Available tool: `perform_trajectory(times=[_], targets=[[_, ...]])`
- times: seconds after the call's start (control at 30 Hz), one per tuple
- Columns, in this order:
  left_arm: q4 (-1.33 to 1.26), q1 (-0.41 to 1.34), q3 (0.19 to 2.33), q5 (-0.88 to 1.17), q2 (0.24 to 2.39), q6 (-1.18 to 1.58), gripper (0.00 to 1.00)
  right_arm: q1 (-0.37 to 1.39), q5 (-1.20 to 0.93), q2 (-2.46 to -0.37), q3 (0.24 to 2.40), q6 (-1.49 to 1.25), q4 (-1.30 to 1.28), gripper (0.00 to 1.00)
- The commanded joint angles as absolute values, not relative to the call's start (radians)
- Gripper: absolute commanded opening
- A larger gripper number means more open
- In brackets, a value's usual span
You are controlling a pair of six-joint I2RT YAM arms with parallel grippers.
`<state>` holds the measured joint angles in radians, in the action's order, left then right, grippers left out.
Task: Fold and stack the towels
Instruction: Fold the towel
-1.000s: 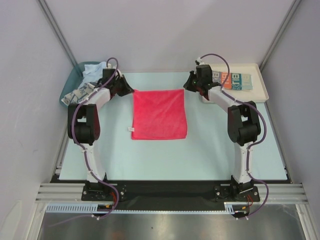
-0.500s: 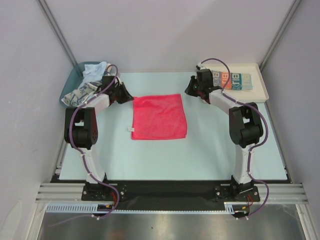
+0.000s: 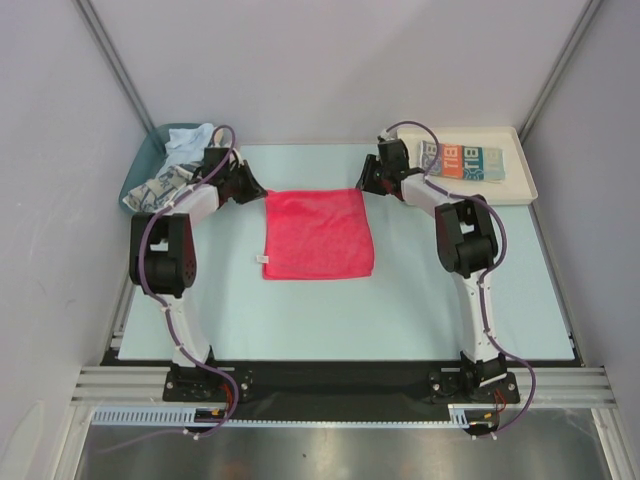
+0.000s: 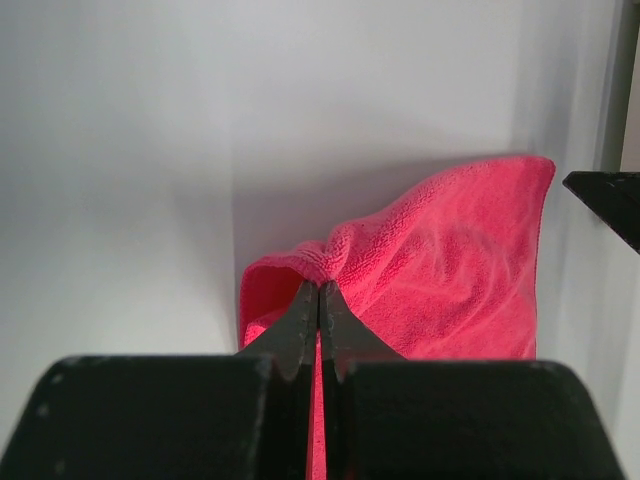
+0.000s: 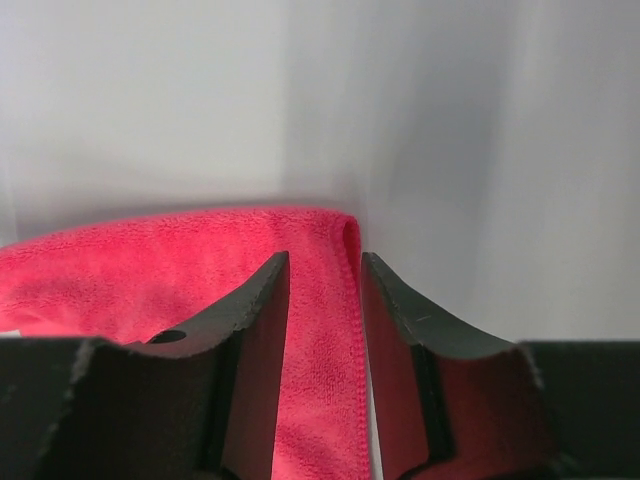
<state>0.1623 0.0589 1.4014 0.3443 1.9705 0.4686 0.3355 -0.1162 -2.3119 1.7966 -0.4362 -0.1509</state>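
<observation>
A red-pink towel [image 3: 318,235] lies flat in the middle of the table. My left gripper [image 3: 258,192] is shut on its far left corner, and in the left wrist view the cloth [image 4: 450,270] bunches at the pinched tips of the left gripper [image 4: 320,285]. My right gripper [image 3: 368,183] is at the far right corner. In the right wrist view the right gripper [image 5: 325,262] has its jaws apart, with the towel's hemmed edge [image 5: 130,265] lying loose between them. A folded teal, white and orange lettered towel [image 3: 462,160] lies in the tray.
The white tray [image 3: 525,185] sits at the back right. A teal bin [image 3: 140,170] at the back left holds a pale blue towel [image 3: 190,140] and a blue-and-white patterned one [image 3: 155,188]. Walls enclose the table on three sides.
The right gripper's jaws have come apart, freeing the towel's far right corner. The towel's far edge has settled lower onto the table. The left gripper stays shut on its corner.
</observation>
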Motion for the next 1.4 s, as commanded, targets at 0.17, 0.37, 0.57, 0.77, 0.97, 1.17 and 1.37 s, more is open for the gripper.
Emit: perform_trajectory(times=[0.17,0.37,0.57,0.77,0.97,1.17,1.37], targets=[[0.161,0.063,1.465,0.341,1.997,0.443,0.0,0.345,-0.107,-2.368,1.894,-0.437,-0.172,0.41],[0.164,0.063,1.479,0.342,2.006,0.443,0.0,0.345,-0.109,-2.396,1.93,-0.442,-0.189,0.41],[0.172,0.063,1.489,0.342,2.014,0.436,0.0,0.347,-0.11,-2.414,1.967,-0.44,-0.201,0.38],[0.175,0.061,1.497,0.345,2.022,0.434,0.0,0.348,-0.118,-2.433,1.982,-0.442,-0.216,0.36],[0.173,0.061,1.497,0.35,2.029,0.437,0.0,0.35,-0.117,-2.433,1.967,-0.442,-0.215,0.36],[0.17,0.061,1.502,0.354,2.031,0.436,0.0,0.351,-0.117,-2.441,1.98,-0.439,-0.215,0.28],[0.158,0.061,1.512,0.365,2.033,0.431,0.0,0.342,-0.117,-2.421,1.98,-0.437,-0.209,0.07]])
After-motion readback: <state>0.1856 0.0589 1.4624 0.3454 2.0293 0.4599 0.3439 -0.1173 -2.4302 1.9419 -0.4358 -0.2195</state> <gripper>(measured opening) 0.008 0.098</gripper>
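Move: The pink towel's far right corner is just off the right hand's open fingers, about 1 cm ahead, 1 cm left and 2 cm below, with the towel's middle roughly 12 cm back and 11 cm left of that hand. The folded towel in the tray lies some 24 cm to its right and 8 cm farther out. From the left hand, which already pinches the far left corner, the right corner is about 23 cm right, 1 cm ahead and about 1 cm lower. The right hand, fingers parted astride the towel's right edge, sinks a little over 2 cm while easing about 1 cm forward and 1 cm left onto the far right corner, then stays there and closes to pinch that corner between its fingertips. The left hand keeps its shut grip on the far left corner, settling only about 1 cm forward and 1 cm down. ##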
